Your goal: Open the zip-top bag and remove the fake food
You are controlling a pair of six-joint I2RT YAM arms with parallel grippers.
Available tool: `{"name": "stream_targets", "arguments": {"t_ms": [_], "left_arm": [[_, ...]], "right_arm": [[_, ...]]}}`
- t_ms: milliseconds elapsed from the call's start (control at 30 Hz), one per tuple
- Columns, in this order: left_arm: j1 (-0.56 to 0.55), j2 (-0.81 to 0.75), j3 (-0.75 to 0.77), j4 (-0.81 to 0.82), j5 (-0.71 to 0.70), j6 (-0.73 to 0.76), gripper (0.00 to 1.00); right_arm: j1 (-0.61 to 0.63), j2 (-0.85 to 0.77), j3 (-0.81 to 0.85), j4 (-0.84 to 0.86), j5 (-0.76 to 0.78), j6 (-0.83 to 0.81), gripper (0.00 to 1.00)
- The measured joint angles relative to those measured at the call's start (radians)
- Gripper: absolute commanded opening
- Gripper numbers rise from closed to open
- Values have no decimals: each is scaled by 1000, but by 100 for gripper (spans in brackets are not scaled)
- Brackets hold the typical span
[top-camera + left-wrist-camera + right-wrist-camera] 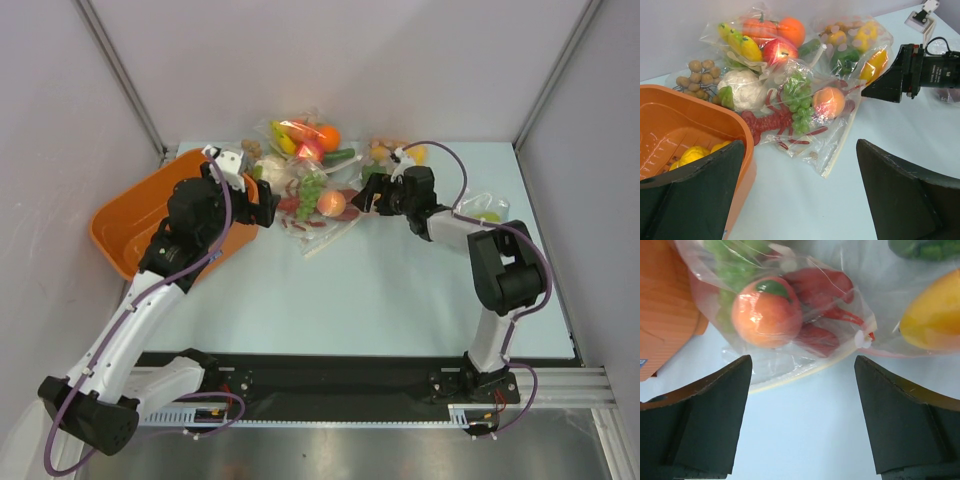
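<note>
The zip-top bag (322, 222) lies at the table's middle back, its pale zip strip (790, 378) facing the near side. Inside it are the fake food pieces: a pink-orange peach (766, 311), a green grape bunch (799, 102) and a red lobster (767, 122). My left gripper (265, 205) hangs open just left of the bag, over the basket's rim. From the right, my right gripper (365, 197) stands open at the bag's right edge, with the zip strip between its fingertips (715, 405). Neither gripper holds anything.
An orange basket (115, 225) with yellow pieces stands at the left. Behind the bag lie other clear bags of toy fruit (305, 138), a cauliflower (742, 90) and a bag of brown balls (697, 77). A small bag with a green pear (487, 211) sits right.
</note>
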Motion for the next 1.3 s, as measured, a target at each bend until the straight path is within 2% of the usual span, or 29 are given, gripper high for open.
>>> {"name": "stream_targets", "arguments": {"t_ms": [300,600,700,1000,1067,1133,1233,1300], "left_arm": [[0,13,0,0,0,0,100],[0,15,0,-1,1,0,100],[0,15,0,-1,1,0,100],[0,15,0,-1,2,0,100],[0,15,0,-1,3,0,100],[0,15,0,-1,6,0,100],[0,17,0,-1,8,0,100],[0,19,0,0,10,0,100]], "right_arm": [[-4,110,-5,38,21,51,82],[2,197,-5,143,-1,93,71],[15,220,-3,181,-8,101,64],[32,238,-2,278,5,120,36],[31,238,-2,298,8,116,18],[31,238,-2,323,7,127,9],[31,238,-3,373,0,136,0],[31,238,-11,407,-1,138,0]]}}
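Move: The zip slider, at the right end of the bag's zip strip, lies about 7 cm below the open right hand, some 3 cm ahead and 1 cm to its right. From that hand, the peach in the same bag is roughly 7 cm left and 2 cm ahead, the grapes 12 cm left and 3 ahead, and the yellow pepper in the next bag 6 cm ahead and 6 right. From the left hand the slider is about 16 cm ahead, 25 right and 27 below. The right fingers pinch the zip strip just short of its slider, closing from wide open to almost shut. The hand first sinks some 7 cm to the bag's right end while the fingers start narrowing, easing left, then climbs back about 3.5 cm as they finish closing, drifting forward and left and rolling its left side up about 10 degrees. ##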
